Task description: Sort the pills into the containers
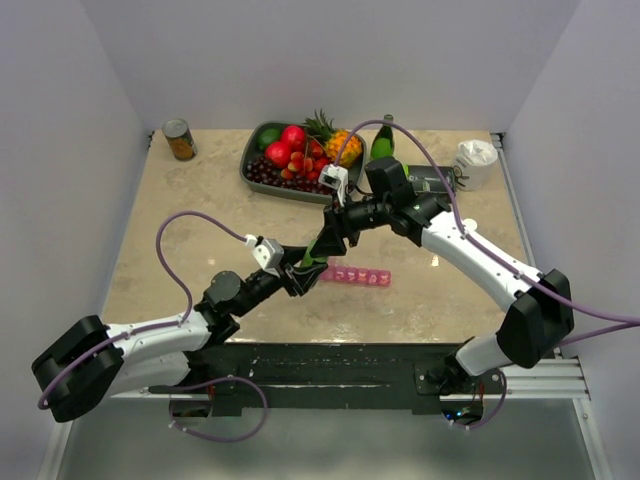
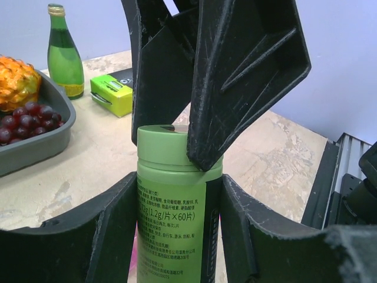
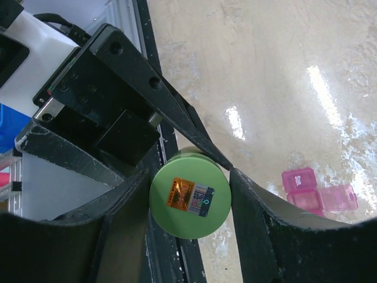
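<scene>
A green pill bottle (image 2: 174, 200) with a printed label stands upright above the table, and my left gripper (image 2: 177, 184) is shut on its body. From above, my right gripper (image 3: 189, 177) clasps the bottle's green cap (image 3: 188, 200), with a finger pressed against each side. In the top view the two grippers meet at the bottle (image 1: 312, 262) mid-table. The containers, a pink strip of small lidded compartments (image 1: 355, 276), lie on the table just right of the bottle, and one end (image 3: 318, 191) shows in the right wrist view. No loose pills show.
A grey tray (image 1: 255, 170) of fruit sits at the back centre. Beside it stand a green glass bottle (image 1: 382, 143) and a small green box (image 2: 112, 94). A tin can (image 1: 180, 139) is at the back left, a white cup (image 1: 475, 163) at the back right.
</scene>
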Robot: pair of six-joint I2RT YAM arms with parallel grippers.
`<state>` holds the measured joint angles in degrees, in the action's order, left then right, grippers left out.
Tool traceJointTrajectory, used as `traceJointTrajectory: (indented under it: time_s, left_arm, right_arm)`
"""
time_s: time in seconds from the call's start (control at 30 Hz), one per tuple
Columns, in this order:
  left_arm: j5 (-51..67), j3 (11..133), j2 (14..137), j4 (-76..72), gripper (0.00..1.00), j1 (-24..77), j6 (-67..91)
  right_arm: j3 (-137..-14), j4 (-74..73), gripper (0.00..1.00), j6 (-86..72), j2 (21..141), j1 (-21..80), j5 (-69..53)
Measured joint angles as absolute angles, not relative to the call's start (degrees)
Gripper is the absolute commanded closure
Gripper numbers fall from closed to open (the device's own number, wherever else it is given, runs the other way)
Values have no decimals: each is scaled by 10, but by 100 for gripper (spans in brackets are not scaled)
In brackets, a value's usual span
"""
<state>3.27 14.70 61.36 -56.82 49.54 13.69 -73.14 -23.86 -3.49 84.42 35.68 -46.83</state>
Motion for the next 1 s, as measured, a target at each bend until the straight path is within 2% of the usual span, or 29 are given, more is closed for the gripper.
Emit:
traceJointTrajectory:
  time_s: [0.1, 0.17, 0.3, 0.53, 0.6, 0.63, 0.67, 0.7, 0.8, 0.87, 1.0]
  left_arm:
    - [33, 148, 609, -562, 100, 495, 136]
    - [41, 148, 603, -555, 100, 491, 130]
    - [95, 149, 589, -530, 100, 469, 106]
    - [197, 162, 529, -435, 100, 450, 15]
    - [222, 173, 517, -397, 100, 450, -10]
    - [227, 178, 515, -381, 100, 450, -18]
    - [232, 185, 514, -361, 100, 450, -29]
    - [235, 189, 514, -346, 100, 448, -38]
    - [237, 195, 514, -322, 100, 447, -49]
    - [236, 195, 514, -311, 100, 448, -50]
    - [216, 195, 515, -305, 100, 448, -33]
  right_arm:
    - [-731, -239, 77, -34, 845, 357, -475]
    - [-732, -241, 81, -27, 845, 358, -482]
    - [-774, -314, 83, 74, 870, 361, -510]
    - [-929, -609, 82, 486, 943, 391, -533]
    - [-938, -650, 72, 566, 944, 398, -527]
    - [-939, -660, 64, 590, 943, 402, -519]
    - [-939, -663, 44, 603, 943, 405, -511]
    - [-939, -664, 30, 611, 943, 409, -501]
    - [-939, -648, 4, 599, 943, 418, -485]
    - [-938, -617, 1, 569, 940, 422, -481]
    - [-890, -513, 1, 437, 894, 424, -466]
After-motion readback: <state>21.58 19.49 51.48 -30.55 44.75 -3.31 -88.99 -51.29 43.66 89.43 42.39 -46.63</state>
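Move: The green bottle's cap already sits pinched between my right fingertips, with the bottle body in my left hand; from that left hand the cap is roughly 4 cm up, 1 cm ahead and 1 cm to the right. The pink pill box lies on the table about 10 cm to the right of my right hand, some 2 cm farther out and 20 cm lower. The fruit tray is some 30 cm ahead of my right hand, about 1 cm to its left and 18 cm down. Still pinching the cap, I twist my right hand counter-clockwise, nearly 40 degrees, tilting it as it draws back about 4 cm; then I spread those fingers wide off the cap and ease slightly forward and up. My left hand keeps its grip on the bottle, goes back with it about 3 cm, turning a little clockwise and rolling, then sinks 2 cm. ##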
